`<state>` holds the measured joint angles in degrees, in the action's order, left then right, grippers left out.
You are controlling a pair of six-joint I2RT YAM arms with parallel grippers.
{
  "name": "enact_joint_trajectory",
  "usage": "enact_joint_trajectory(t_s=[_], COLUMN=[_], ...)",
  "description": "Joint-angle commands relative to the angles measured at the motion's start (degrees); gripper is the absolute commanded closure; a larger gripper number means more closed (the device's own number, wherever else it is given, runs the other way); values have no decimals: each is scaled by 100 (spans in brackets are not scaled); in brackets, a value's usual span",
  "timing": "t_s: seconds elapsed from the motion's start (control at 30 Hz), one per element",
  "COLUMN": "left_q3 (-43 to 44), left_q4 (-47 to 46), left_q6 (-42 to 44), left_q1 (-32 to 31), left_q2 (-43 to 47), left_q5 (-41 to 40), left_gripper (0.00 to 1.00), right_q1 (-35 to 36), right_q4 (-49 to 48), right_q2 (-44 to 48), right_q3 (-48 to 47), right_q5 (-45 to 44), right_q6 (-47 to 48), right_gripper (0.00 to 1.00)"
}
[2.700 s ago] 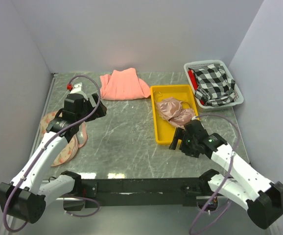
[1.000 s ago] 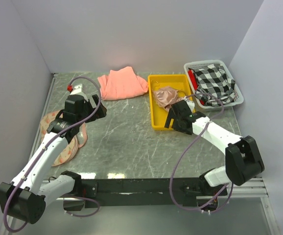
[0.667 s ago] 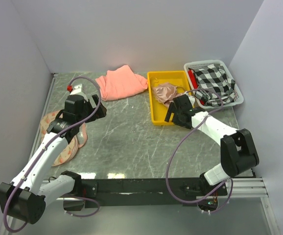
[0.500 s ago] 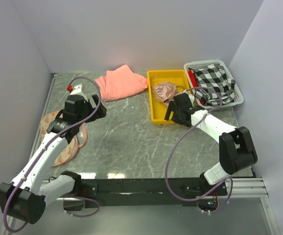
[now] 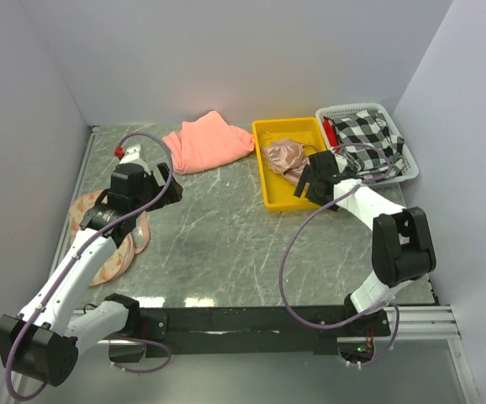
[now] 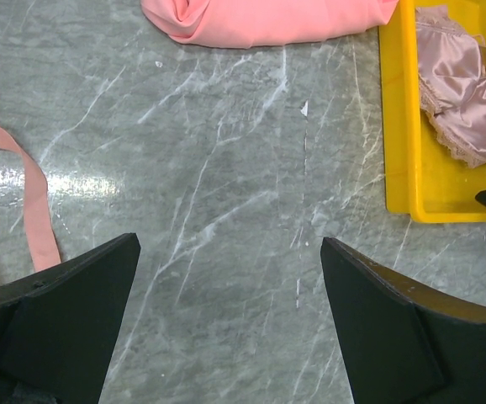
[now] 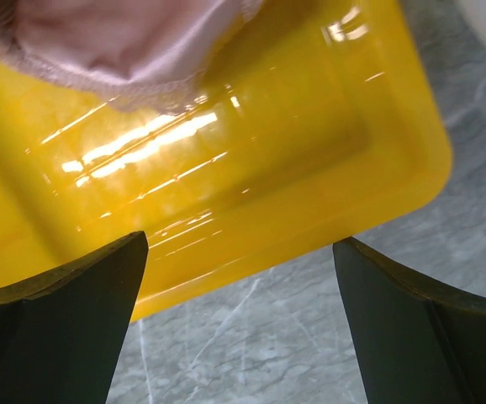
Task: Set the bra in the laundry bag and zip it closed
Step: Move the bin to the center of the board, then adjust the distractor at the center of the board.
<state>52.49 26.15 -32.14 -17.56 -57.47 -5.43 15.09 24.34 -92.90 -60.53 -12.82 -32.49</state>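
Note:
The shiny dusty-pink bra [image 5: 285, 156] lies crumpled in the yellow tray [image 5: 268, 181] at the back, right of centre. My right gripper [image 5: 309, 181] hovers open at the tray's near end. In the right wrist view its gripper [image 7: 239, 244] spans the tray's near wall [image 7: 310, 126], with the bra [image 7: 117, 34] further in. The beige, pink-edged laundry bag [image 5: 108, 257] lies flat at the left, partly under my left arm. My left gripper [image 5: 166, 189] hangs open over bare table. In the left wrist view that gripper [image 6: 229, 244] holds nothing, and the bra [image 6: 470, 84] shows at the right.
A salmon-pink folded cloth [image 5: 209, 143] lies at the back centre, touching the tray's left side. A white basket [image 5: 411, 168] with a black-and-white checked cloth [image 5: 365, 143] stands at the back right. A pink strip [image 6: 37, 210] of the bag edging shows in the left wrist view.
My right arm has reached further back, still at the tray's near end. The tray with the bra has slid toward the back wall, nudging the salmon cloth. The left arm is still.

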Motion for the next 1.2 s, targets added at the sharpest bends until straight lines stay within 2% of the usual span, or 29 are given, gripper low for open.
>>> enact_joint_trajectory(t_s=[0.0, 0.13, 0.3, 0.4, 0.5, 0.57, 0.67, 0.73, 0.8, 0.83, 0.9, 0.93, 1.0, 1.03, 1.17], left_q3=[-28, -37, -46, -2, 77, 120, 584, 980, 1052, 1349, 1929, 2558, 3028, 3370, 3856], left_q4=[-110, -102, -110, -198, -618, -1337, -1805, -2025, -2847, -2948, -2766, -2651, -2476, -2396, -2063], left_q6=[15, -3, -12, -99, -301, -381, -521, -635, -679, -706, -732, -732, -828, -881, -882], left_q1=[7, -2, 7, 7, 7, 7, 7, 7, 7, 16, 16, 16, 16, 16, -10], left_q2=[87, 78, 70, -79, -439, -895, -1835, -2469, -2959, -3198, -4081, -4383, -5138, -5325, -5810], left_q5=[-10, -54, -177, -125, 226, 787, 1236, 993, 965, 1061, 1219, 1263, 1290, 1203, 694], left_gripper=[3, 3, 3, 3, 3, 3, 3, 3, 3, 3, 3, 3, 3, 3, 3], right_q1=[-68, -24, 432, 757, 1039, 1118, 1128, 1136, 1136, 1136, 1136, 1136, 1145, 1136, 1136], right_q4=[-78, -184, -61, -209, -210, -245, -421, -404, -386, -412, -456, -439, -377, -351, -421], right_q2=[9, 368, 1572, 2004, 1873, 1653, 1381, 1240, 1187, 1178, 1195, 1204, 1239, 1274, 1494], right_q3=[-170, 59, 331, 332, 16, -239, -450, -600, -653, -644, -583, -574, -530, -504, -249], right_q5=[-21, 271, 534, 1263, 1905, 2133, 2388, 2451, 2503, 2538, 2591, 2600, 2565, 2539, 2513], right_q6=[111, 146, 217, 252, 164, 77, -20, -3, 15, 23, 41, 58, 102, 103, 85], right_gripper=[0, 0, 0, 0, 0, 0, 0, 0, 0, 0, 0, 0, 0, 0, 0])
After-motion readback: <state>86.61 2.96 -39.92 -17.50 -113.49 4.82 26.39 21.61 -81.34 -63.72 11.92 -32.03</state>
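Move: The right hand hangs over the yellow bin's near wall: the bin's middle is about 14 cm ahead, 5 cm left and 4 cm below, with the bra inside it some 16 cm ahead and 6 cm left. The white basket stands roughly 22 cm ahead and 15 cm to this hand's right. From the left hand, the bin lies about 21 cm ahead, 29 cm right and 18 cm down, the coral cloth 30 cm ahead and 7 cm right. After a brief hold the right hand comes up off the bin's near wall and swings about 15 cm left and 11 cm up, drawing back some 4 cm and turning counter-clockwise with its left side rising, then settles wide open above and just short of the bin's near-left corner. The left hand, also open and still at first, then reaches fast some 22 cm forward with about 11 cm to the right, sinking 6 cm as it goes, out over the coral cloth's near side and towards the bin's left side, touching nothing yet. ##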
